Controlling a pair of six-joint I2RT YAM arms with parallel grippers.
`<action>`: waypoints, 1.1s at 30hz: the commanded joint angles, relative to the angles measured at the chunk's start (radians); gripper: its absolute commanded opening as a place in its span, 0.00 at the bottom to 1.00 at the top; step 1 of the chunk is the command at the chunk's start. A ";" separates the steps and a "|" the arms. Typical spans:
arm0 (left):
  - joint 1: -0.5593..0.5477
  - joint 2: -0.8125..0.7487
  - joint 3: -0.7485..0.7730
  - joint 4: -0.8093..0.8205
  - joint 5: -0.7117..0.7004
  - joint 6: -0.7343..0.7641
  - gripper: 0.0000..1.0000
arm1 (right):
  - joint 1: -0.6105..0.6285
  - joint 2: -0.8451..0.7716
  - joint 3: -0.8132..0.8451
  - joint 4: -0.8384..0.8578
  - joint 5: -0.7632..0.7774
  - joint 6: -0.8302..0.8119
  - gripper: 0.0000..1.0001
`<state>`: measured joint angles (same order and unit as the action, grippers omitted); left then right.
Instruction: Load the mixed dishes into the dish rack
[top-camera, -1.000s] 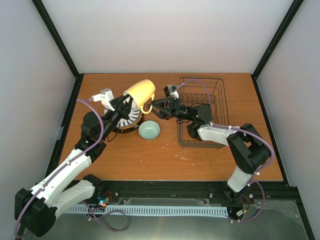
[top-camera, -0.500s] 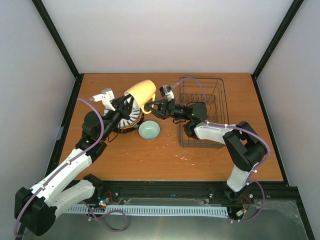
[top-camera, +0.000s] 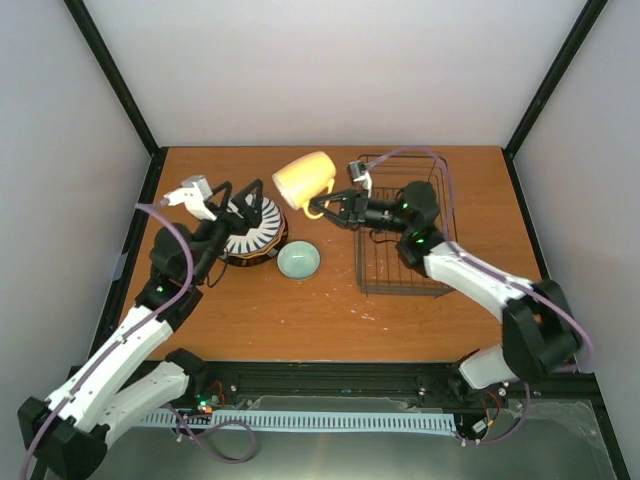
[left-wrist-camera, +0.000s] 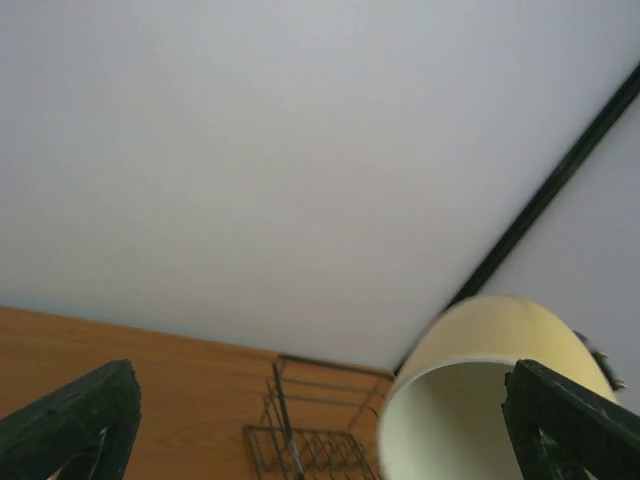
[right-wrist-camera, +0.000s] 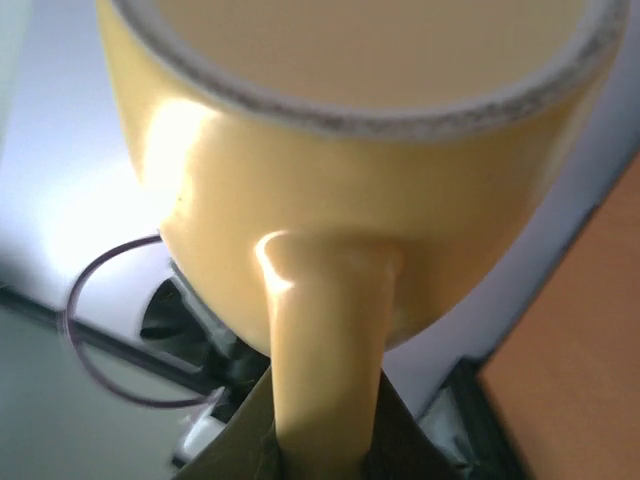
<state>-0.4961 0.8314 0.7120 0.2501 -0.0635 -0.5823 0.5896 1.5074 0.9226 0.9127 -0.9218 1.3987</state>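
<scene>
My right gripper (top-camera: 332, 208) is shut on the handle of the yellow mug (top-camera: 305, 178) and holds it in the air, tilted, just left of the dish rack (top-camera: 405, 228). In the right wrist view the mug (right-wrist-camera: 350, 140) fills the frame and the gripper (right-wrist-camera: 325, 435) clamps its handle (right-wrist-camera: 325, 330). My left gripper (top-camera: 243, 204) is open and empty above the striped plate (top-camera: 252, 230), which tops a stack; the plates beneath are mostly hidden. The mint-green bowl (top-camera: 298, 260) sits on the table beside the stack. The left wrist view shows the open gripper (left-wrist-camera: 322, 372), the mug (left-wrist-camera: 490, 400) and the rack (left-wrist-camera: 300, 440).
The wooden table (top-camera: 300, 320) is framed by black posts and white walls. The rack stands at the back right, near the table's right edge. A purple cable (top-camera: 400, 160) loops over the rack.
The mug has passed from my left gripper to my right gripper. The right arm has lifted it up and to the right; the left gripper has opened and drawn back left.
</scene>
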 joint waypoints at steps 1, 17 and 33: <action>-0.005 -0.106 0.064 -0.109 -0.183 0.082 1.00 | -0.083 -0.220 0.161 -0.781 0.127 -0.601 0.03; -0.004 -0.356 -0.120 -0.303 -0.387 0.110 1.00 | -0.070 -0.437 0.256 -1.704 1.269 -1.121 0.03; -0.004 -0.389 -0.202 -0.296 -0.417 0.097 1.00 | -0.011 -0.382 -0.001 -1.577 1.212 -1.075 0.03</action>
<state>-0.4957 0.4572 0.5255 -0.0490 -0.4683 -0.4808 0.5564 1.1107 0.9710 -0.7822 0.2787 0.3069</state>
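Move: The yellow mug is already held by its handle in the right fingers. The dish rack it is taken to has its middle about 23 cm to that hand's right, 15 cm ahead and 29 cm below. The green bowl lies roughly 8 cm ahead and 8 cm left, the plate stack some 18 cm ahead and 21 cm left, both about 32 cm down. From the left hand, the rack is about 43 cm right, 12 cm ahead and 31 cm lower. The mug, still pinched by its handle, is carried some 22 cm right, rising a little before sinking to about 16 cm below its start, down over the near half of the dish rack; the right wrist swings from pointing left to pointing steeply down. The empty left hand, fingers still wide open, backs away left, slightly back and down, turning counter-clockwise. ##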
